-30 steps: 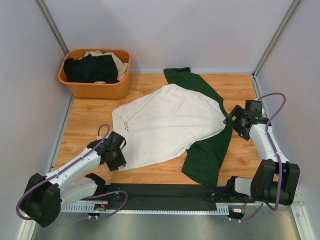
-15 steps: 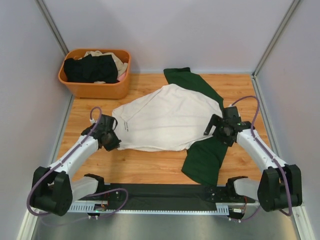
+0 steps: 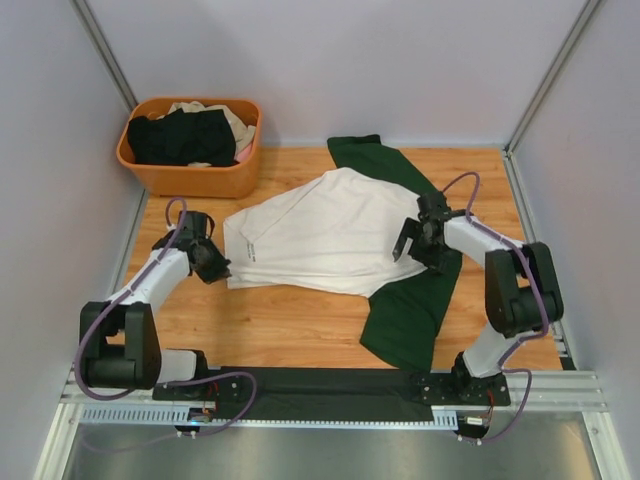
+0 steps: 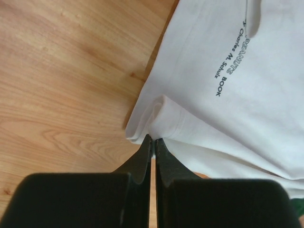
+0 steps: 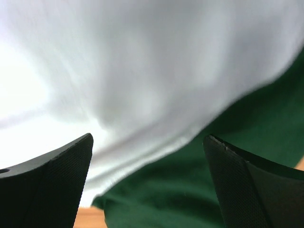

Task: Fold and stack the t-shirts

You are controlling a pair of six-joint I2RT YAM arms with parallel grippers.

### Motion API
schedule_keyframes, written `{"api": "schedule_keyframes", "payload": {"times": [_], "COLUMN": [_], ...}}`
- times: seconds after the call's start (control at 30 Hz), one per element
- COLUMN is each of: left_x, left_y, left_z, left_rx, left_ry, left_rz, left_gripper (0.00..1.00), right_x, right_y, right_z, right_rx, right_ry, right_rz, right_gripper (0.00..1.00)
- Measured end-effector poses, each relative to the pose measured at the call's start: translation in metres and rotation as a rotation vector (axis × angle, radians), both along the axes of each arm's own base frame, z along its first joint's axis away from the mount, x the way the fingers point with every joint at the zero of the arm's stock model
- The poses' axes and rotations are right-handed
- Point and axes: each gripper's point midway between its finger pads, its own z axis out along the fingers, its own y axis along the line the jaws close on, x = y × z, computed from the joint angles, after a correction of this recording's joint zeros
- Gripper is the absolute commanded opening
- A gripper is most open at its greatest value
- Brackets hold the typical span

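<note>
The white t-shirt [image 3: 320, 235] with dark green sleeves [image 3: 410, 310] lies spread on the wooden table, its near hem drawn back. My left gripper [image 3: 218, 270] is at the shirt's near left corner. In the left wrist view it [image 4: 153, 140] is shut, pinching the folded white hem corner [image 4: 156, 114] beside black "PEANUTS BOOK" print [image 4: 230, 64]. My right gripper [image 3: 406, 245] is open above the shirt's right edge. In the right wrist view its [image 5: 148, 161] fingers [image 5: 57, 166] stand wide apart over white cloth [image 5: 142, 71] and green sleeve [image 5: 190, 190].
An orange basket [image 3: 190, 180] at the far left corner holds a black shirt [image 3: 180, 138] and a beige one [image 3: 238, 122]. The second green sleeve [image 3: 365, 155] reaches toward the back wall. White walls enclose the table on three sides.
My left gripper has pulled the shirt's near left corner away from me and leftward, so the near hem has drawn back. My right gripper has moved left and down, onto the shirt's right edge.
</note>
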Motion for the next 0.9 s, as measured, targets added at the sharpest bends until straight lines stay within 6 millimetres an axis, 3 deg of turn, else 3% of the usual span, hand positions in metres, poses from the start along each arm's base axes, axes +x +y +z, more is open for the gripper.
{"api": "schedule_keyframes", "payload": {"times": [0.07,0.2,0.4,0.53,0.6,0.67,0.8,0.9], "left_x": [0.008,0.029,0.071,0.099,0.102,0.098,0.075,0.056], "left_y": [0.005,0.017,0.026,0.027,0.025,0.022,0.017,0.014], "left_z": [0.003,0.012,0.036,0.059,0.065,0.064,0.048,0.034], "left_rx": [-0.013,-0.039,-0.052,-0.066,-0.075,-0.084,-0.101,-0.114], "left_ry": [-0.009,-0.036,-0.094,-0.157,-0.175,-0.173,-0.135,-0.098], "left_rz": [0.020,0.065,0.084,0.071,0.058,0.047,0.033,0.027], "left_gripper": [0.00,0.00,0.00,0.00,0.00,0.00,0.00,0.00], "right_x": [0.015,0.063,0.150,0.173,0.167,0.147,0.062,0.000], "right_y": [0.000,-0.003,-0.006,-0.006,-0.011,-0.017,-0.027,-0.027], "right_z": [-0.005,-0.003,0.008,0.032,0.050,0.065,0.086,0.068], "right_rx": [-0.005,0.004,0.015,0.012,-0.009,-0.027,-0.020,-0.002], "right_ry": [0.027,0.004,-0.075,-0.140,-0.173,-0.195,-0.231,-0.179], "right_rz": [0.000,-0.019,-0.009,0.028,0.027,0.014,-0.044,-0.075], "right_gripper": [1.00,1.00,1.00,1.00,1.00,1.00,1.00,0.99]}}
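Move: Pinched in the left fingers is the t-shirt's near left corner, to be taken toward its far left corner, about 9 cm ahead and roughly 3 cm lower; the orange basket stands some 23 cm ahead and 7 cm left. From the open right hand, just above the cloth, the middle of the white shirt body lies about 5 cm ahead and 18 cm left. The near green sleeve lies some 12 cm behind that hand, straight back, the far sleeve about 20 cm ahead and 6 cm left. Sweeping the wide-open right fingers about 17 cm forward, low along the cloth, then lifting some 8 cm while drawing back to over the near green sleeve, finishing slightly farther right. Alongside, the left hand keeps its pinch on the corner, carries it about 10 cm forward and up, then comes roughly half of that back and down. ##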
